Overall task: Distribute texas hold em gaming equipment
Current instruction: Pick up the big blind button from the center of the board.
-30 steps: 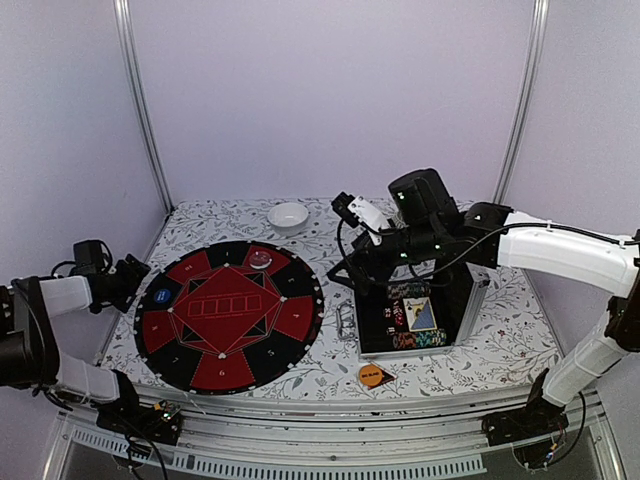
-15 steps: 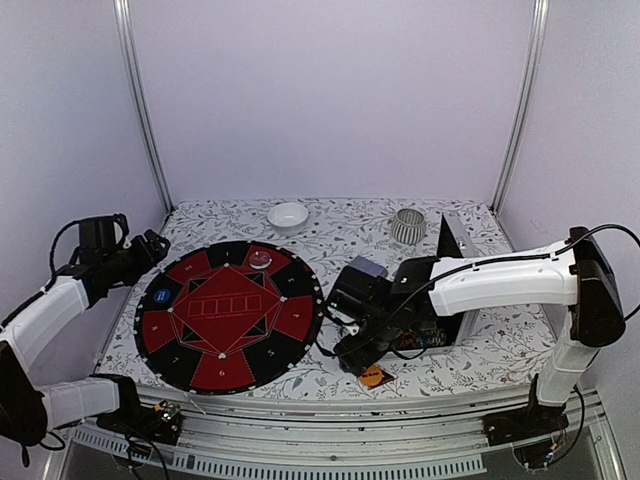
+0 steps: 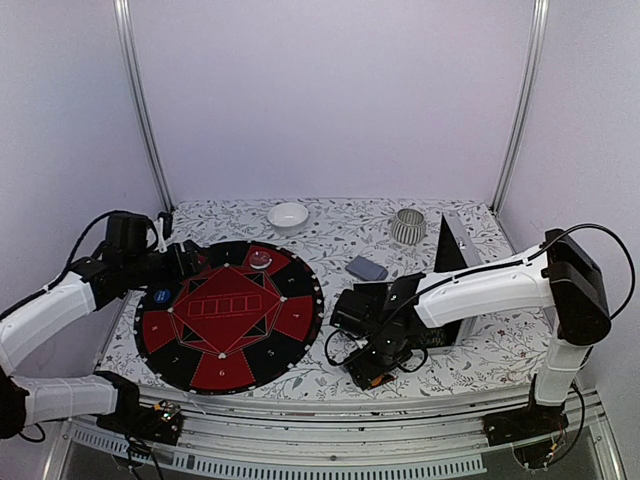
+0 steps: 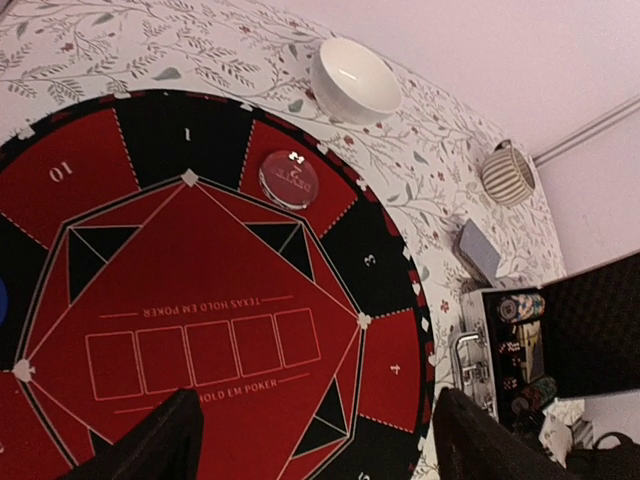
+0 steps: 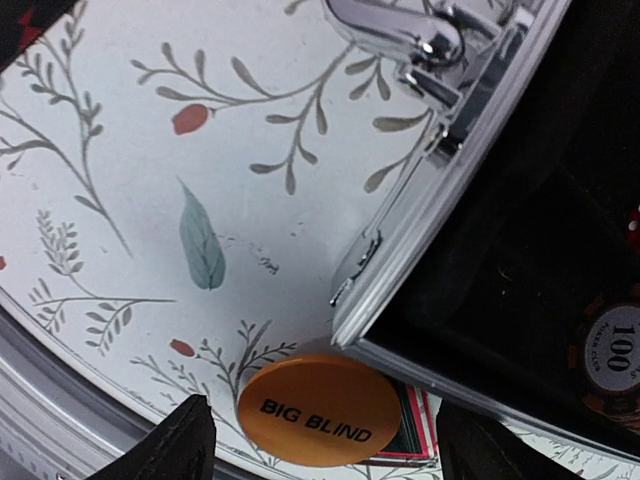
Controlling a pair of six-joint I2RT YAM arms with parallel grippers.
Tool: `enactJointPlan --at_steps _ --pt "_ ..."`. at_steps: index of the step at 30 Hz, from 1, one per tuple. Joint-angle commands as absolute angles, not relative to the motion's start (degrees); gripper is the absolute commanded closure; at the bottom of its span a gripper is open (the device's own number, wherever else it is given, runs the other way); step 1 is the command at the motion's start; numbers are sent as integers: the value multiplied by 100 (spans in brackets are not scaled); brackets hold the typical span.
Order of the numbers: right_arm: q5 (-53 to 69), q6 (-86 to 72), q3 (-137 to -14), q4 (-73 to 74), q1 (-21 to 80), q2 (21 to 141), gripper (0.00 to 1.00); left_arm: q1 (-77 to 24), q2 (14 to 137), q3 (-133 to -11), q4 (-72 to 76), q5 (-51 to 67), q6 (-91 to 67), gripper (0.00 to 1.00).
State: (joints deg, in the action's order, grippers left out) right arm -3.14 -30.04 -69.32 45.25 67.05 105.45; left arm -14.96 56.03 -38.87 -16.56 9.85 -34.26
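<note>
An orange "BIG BLIND" disc [image 5: 318,410] lies on the table at the corner of the open case [image 5: 440,230], partly over a red-edged triangular marker [image 5: 415,440]. My right gripper [image 5: 330,452] hovers just above the disc, open, with a finger on either side of it. In the top view the right gripper [image 3: 375,368] is at the table's front. A blue disc [image 3: 160,296] and a clear disc [image 3: 261,260] sit on the round poker mat [image 3: 230,350]. My left gripper [image 3: 185,262] hangs open and empty over the mat's left rim. A grey-blue card deck [image 3: 367,268] lies behind the case.
Striped chips [image 4: 520,308] fill part of the case [image 3: 445,300], its lid standing upright. A white bowl [image 3: 288,215] and a ribbed grey cup [image 3: 408,226] stand at the back. The table's front edge runs close below the orange disc.
My right arm has swung from over the case down to the orange disc at the front; the card deck now lies uncovered on the table. My left arm has moved right toward the mat.
</note>
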Motion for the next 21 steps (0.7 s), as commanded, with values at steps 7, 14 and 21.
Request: enactJointPlan --at_steps 7,14,21 --pt "-695 -3057 -6882 4698 6727 10957 25 -2057 6269 -4182 -1647 1045 -3414 19" --pt "-935 -3086 -7096 4854 6772 11073 35 -2101 6409 -4280 -1646 997 -3327 19" --pt "-994 -3034 -7210 4875 6768 10982 47 -2120 6364 -4234 -1644 961 -3301 19"
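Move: The big blind button lies right under the right hand, about 2 cm below and roughly midway between its open fingers. The triangular card is partly under it, some 2 cm to the hand's right. The poker case's tray centre is about 13 cm ahead and 6 cm to the right, its near left corner almost over the button; its handle is 12 cm ahead and 5 cm left. From the left hand the button is about 16 cm back, 32 cm right and 17 cm lower. Down and slightly right, the right hand sinks about 1.5 cm onto the big blind button, then stays low, tips some 5 degrees and closes its fingers partway until they meet the button's rim on both sides, beside the case wall. The left hand, still empty and open, eases about 3 cm right and 2.5 cm down over the board, then holds there. ##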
